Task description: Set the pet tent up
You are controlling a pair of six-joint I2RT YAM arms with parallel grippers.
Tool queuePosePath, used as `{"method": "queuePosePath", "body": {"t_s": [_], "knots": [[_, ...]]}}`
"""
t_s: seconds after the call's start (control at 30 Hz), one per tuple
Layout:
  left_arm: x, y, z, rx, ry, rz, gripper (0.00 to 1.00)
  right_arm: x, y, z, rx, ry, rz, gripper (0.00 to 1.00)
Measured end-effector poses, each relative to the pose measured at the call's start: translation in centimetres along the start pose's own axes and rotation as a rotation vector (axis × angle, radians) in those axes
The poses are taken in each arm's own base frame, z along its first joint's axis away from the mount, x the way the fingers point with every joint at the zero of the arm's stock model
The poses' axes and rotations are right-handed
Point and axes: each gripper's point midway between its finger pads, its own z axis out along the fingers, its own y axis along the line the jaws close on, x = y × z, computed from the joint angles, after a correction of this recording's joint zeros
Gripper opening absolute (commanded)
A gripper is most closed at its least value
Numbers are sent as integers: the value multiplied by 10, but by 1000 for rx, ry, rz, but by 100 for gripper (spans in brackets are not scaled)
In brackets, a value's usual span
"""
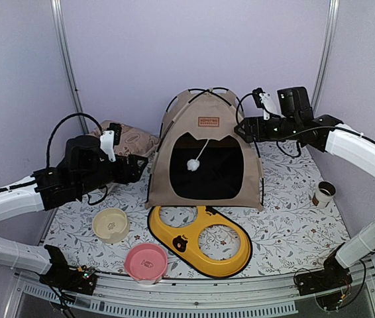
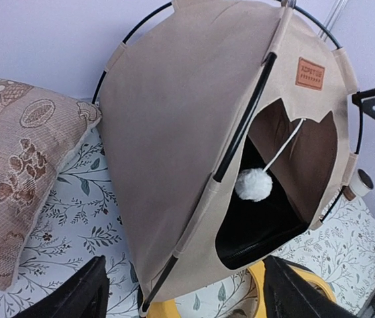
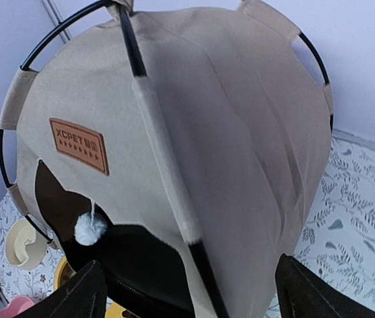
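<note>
The beige pet tent (image 1: 204,152) stands upright at the back middle of the table, its black poles arched over the top. Its dark doorway faces the front, with a brown label (image 1: 207,121) above it and a white pom-pom (image 1: 191,165) hanging in it. My left gripper (image 1: 136,169) hovers just off the tent's left side, open and holding nothing; in the left wrist view the tent (image 2: 174,132) fills the space beyond that gripper (image 2: 187,298). My right gripper (image 1: 242,129) sits by the tent's upper right, open and apart from the fabric (image 3: 240,132); its fingers (image 3: 75,295) frame the tent's front right edge.
A floral pillow (image 1: 131,138) lies behind the left gripper. In front of the tent lie a yellow two-hole feeder tray (image 1: 201,255), a cream bowl (image 1: 111,225) and a pink bowl (image 1: 146,262). A brown cup (image 1: 323,193) stands at the right edge.
</note>
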Motion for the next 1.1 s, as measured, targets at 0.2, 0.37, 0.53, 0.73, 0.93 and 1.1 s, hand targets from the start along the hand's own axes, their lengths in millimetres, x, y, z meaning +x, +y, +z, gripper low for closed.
{"method": "queuePosePath", "body": {"t_s": [0.2, 0.37, 0.53, 0.73, 0.93, 1.1], "knots": [[3, -3, 0, 36, 23, 0, 80, -47, 7, 19, -28, -76, -74, 57], [1, 0, -2, 44, 29, 2, 80, -55, 14, 26, -67, -80, -96, 37], [2, 3, -1, 44, 39, 12, 80, -47, 17, 31, -91, -49, -93, 25], [2, 1, -1, 59, 43, 15, 80, -50, 18, 28, -93, -46, -101, 0], [0, -1, -2, 70, 41, 14, 80, -56, 19, 23, -85, -50, -111, 0], [-1, -1, -2, 74, 41, 14, 80, -60, 7, 18, -6, -64, -104, 0]]}}
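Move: My right hand is wide open beside the tent's upper front-right edge. The sleeved pole I will pinch there is roughly 4 cm ahead, 3 cm to the left and 3 cm up. The brown label is about 8 cm left of this hand, 4 cm ahead and 5 cm above. The white pompom hangs some 12 cm to its left, 1 cm back and 8 cm lower. From my left hand that sleeved pole is about 25 cm right, 11 cm ahead and 6 cm up. I bring my right hand forward and up, about 4 cm each way, and some 3 cm to the left, onto the tent's front-right pole. There I shut my fingers from nearly wide open until the tips pinch the fabric sleeve. Once shut, I draw the hand roughly 1.5 cm back to the right. ##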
